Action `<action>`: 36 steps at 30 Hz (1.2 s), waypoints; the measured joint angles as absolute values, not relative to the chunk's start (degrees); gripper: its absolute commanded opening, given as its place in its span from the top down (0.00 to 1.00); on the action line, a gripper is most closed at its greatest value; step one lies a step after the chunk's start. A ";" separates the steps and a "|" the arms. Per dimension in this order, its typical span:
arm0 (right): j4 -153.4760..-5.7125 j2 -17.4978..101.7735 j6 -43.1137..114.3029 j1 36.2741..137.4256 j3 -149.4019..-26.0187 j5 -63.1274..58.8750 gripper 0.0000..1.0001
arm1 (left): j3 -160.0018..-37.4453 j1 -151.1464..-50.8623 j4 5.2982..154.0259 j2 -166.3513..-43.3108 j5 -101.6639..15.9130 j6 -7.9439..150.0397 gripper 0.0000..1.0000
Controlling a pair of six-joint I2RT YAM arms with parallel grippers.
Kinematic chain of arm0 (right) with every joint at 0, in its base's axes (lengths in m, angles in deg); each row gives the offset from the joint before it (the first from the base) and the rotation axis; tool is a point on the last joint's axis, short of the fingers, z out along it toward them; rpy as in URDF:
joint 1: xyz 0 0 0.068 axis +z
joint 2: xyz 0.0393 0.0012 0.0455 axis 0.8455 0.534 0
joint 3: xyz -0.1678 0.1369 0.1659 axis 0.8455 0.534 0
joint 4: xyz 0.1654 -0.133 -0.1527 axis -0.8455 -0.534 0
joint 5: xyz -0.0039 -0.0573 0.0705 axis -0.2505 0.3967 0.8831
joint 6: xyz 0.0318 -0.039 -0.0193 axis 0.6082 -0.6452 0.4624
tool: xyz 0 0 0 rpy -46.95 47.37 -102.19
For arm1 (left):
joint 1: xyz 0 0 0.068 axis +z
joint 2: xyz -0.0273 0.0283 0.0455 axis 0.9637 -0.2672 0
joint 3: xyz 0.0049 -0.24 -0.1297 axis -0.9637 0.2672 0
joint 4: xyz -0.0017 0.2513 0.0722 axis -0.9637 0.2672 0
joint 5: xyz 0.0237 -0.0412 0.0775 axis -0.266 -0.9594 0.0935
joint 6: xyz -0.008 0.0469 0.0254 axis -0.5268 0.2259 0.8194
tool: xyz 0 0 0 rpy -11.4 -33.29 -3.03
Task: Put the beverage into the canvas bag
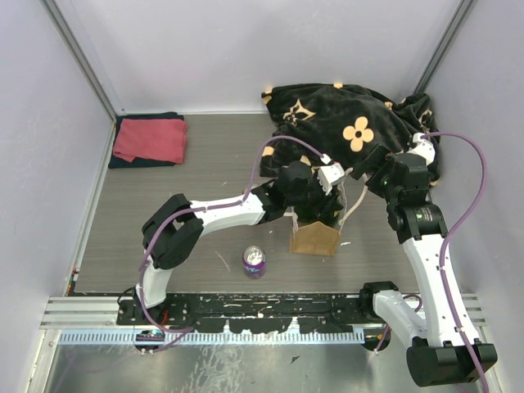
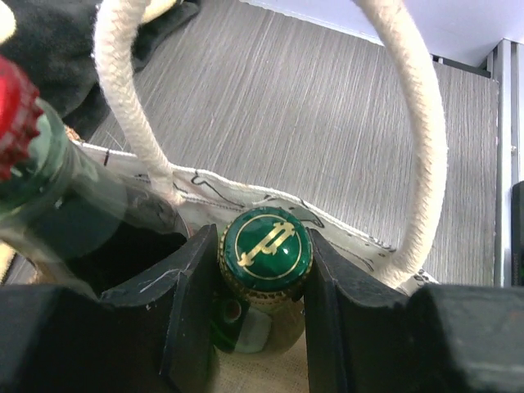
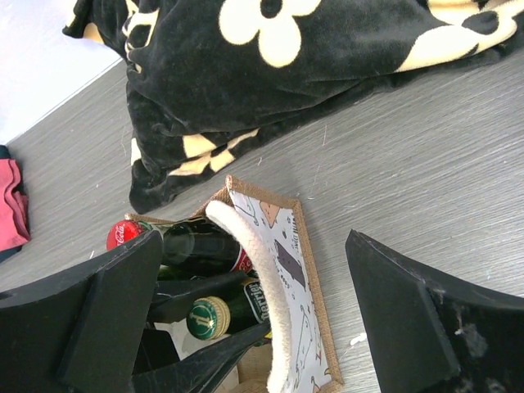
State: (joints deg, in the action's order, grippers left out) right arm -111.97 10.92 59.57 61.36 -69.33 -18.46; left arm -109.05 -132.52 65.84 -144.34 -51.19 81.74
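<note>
The canvas bag [image 1: 314, 238] stands upright mid-table, tan with cream rope handles [image 2: 419, 123]. My left gripper [image 2: 260, 241] reaches into its mouth and is shut on the neck of the beverage, a green glass bottle with a green and gold cap [image 2: 266, 246], which is down inside the bag [image 3: 307, 246]. A second dark bottle with a red cap [image 3: 124, 233] leans in the bag beside it. My right gripper [image 3: 254, 239] hovers open just above the bag's right side, nothing between its fingers [image 3: 409, 319]. From above, both grippers [image 1: 315, 195] [image 1: 372, 176] crowd over the bag.
A purple can [image 1: 254, 261] stands on the table in front of the bag to its left. A black flower-patterned blanket [image 1: 352, 123] lies bunched behind the bag. A folded red cloth [image 1: 151, 139] sits at the far left corner. Walls close three sides.
</note>
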 measured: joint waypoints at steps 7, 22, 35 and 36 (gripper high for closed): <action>-111.95 10.92 59.52 61.36 -69.26 -18.46 0.00 | -111.30 -132.92 66.04 -145.87 -50.95 82.68 1.00; -111.93 10.92 59.54 61.36 -69.26 -18.19 0.00 | -109.01 -133.27 63.18 -146.15 -50.36 85.22 1.00; -111.93 10.97 59.54 61.36 -69.26 -17.84 0.00 | -108.68 -133.46 61.60 -145.69 -50.58 85.61 0.16; -111.95 10.97 59.54 61.36 -69.26 -17.78 0.00 | -108.66 -133.49 61.52 -145.47 -50.58 85.57 0.16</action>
State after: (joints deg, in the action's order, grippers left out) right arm -111.95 10.97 59.54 61.36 -69.26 -17.78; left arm -108.66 -133.49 61.52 -145.47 -50.58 85.57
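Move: The left hand already pinches a green bottle by its cap inside the canvas bag; the bag's middle lies about 8 cm below that hand, 1 cm ahead and 2 cm to its left. The Coke bottle stands in the bag some 7 cm ahead, straight in line and about 3 cm lower, the other green bottle roughly 3 cm ahead, 5 cm left and 9 cm down. From the right hand the bag is about 5 cm back, 12 cm left and 18 cm below. Still pinching the green bottle's cap, the left hand nudges about 1 cm to the right, then sinks roughly 1 cm to set the bottle down in the bag beside the others. There it pauses, fingers pointing mostly right, before they open from about half to four-fifths and let go of the cap, the hand starting to rise by about 1 cm. ##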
